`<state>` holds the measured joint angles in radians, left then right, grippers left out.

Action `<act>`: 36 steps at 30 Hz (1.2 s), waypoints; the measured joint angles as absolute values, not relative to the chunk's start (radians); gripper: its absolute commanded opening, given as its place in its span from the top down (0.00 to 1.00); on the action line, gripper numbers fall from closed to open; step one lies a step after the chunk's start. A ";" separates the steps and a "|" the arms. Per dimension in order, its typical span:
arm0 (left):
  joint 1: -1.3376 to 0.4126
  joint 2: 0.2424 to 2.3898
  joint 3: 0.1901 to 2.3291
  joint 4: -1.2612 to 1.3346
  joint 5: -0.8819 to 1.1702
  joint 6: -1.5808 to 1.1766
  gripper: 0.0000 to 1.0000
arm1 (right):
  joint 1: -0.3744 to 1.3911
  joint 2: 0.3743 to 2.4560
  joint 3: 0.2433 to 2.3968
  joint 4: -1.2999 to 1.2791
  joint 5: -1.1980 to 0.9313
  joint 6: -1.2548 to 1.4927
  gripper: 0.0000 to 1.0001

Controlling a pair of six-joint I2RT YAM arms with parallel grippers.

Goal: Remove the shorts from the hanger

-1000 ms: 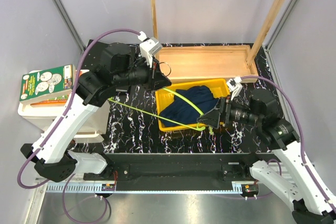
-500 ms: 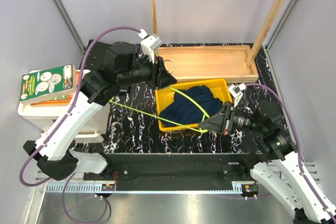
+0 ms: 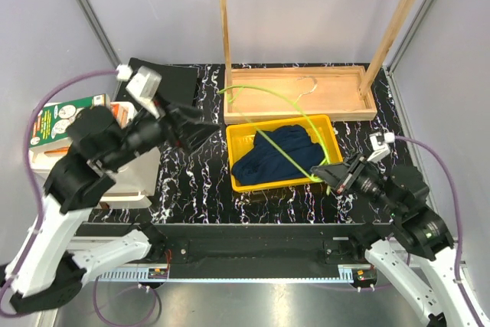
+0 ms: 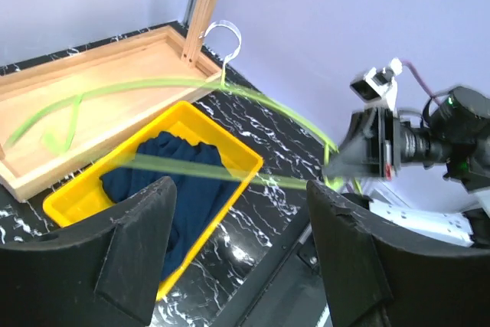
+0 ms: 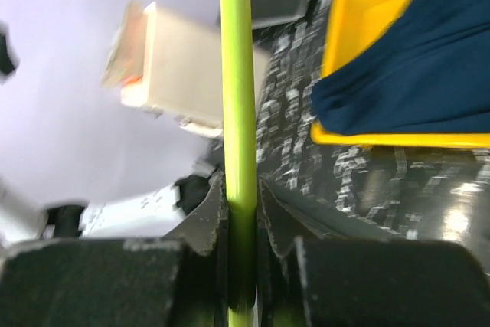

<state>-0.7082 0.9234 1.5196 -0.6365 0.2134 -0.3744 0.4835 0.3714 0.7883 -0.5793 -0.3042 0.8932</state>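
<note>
The dark navy shorts (image 3: 277, 155) lie crumpled in the yellow tray (image 3: 333, 132), off the hanger. The lime-green hanger (image 3: 285, 105) stretches over the tray, its silver hook (image 3: 308, 84) above the wooden box. My right gripper (image 3: 325, 176) is shut on the hanger's near end; in the right wrist view the green bar (image 5: 237, 74) is clamped between the jaws (image 5: 241, 197), with the shorts (image 5: 429, 67) to the right. My left gripper (image 3: 195, 132) is open and empty, left of the tray. The left wrist view (image 4: 245, 258) shows the shorts (image 4: 172, 181) and hanger (image 4: 153, 86) ahead.
A shallow wooden box (image 3: 298, 101) lies behind the yellow tray, with the tall wooden rack posts (image 3: 223, 21) rising from it. A white bin with a green printed box (image 3: 65, 120) on top stands at the far left.
My left gripper has let go of the hanger's hook and drawn back to the left. The hanger has swung its hook end back over the wooden box. My right gripper still grips it.
</note>
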 measured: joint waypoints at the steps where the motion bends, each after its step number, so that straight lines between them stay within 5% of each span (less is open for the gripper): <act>1: -0.708 0.881 1.481 -0.633 0.213 -0.385 0.27 | 0.484 0.383 0.825 -0.620 -0.262 0.880 1.00; 12: -0.708 0.652 1.039 -0.597 0.221 -0.530 0.25 | 0.483 0.747 1.302 -0.828 0.117 0.624 1.00; 22: -0.708 0.630 1.011 -0.566 0.255 -0.556 0.24 | 0.482 1.072 1.783 -0.875 0.271 0.458 1.00; 36: -0.708 0.630 1.011 -0.566 0.280 -0.530 0.23 | 0.181 1.304 2.007 -0.904 -0.038 0.456 1.00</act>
<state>-0.7082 0.6300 1.0111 -0.5659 0.2802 -0.5297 0.1810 1.3045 2.0068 -0.9039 -0.0380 0.4564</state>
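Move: My right hand already grips one end of the green hanger. The rack's top rail lies about 36 cm ahead, 5 cm left and some 40 cm up. The yellow bin holding the shorts is roughly 15 cm ahead, 10 cm left and 27 cm below; the rack's right post stands some 37 cm ahead and 16 cm right. From my empty left hand the rail lies about 33 cm ahead, 30 cm right and 24 cm above. I keep the hanger pinched in my right hand and sweep it forward and up towards the rack rail, about 19 cm each way. I swing some 8 cm right, mostly early on, and sink slightly at the end, turning the hand about 25 degrees clockwise and rolling its left side down. My open, empty left hand drops about 12 cm, easing back and tipping its fingers down. ##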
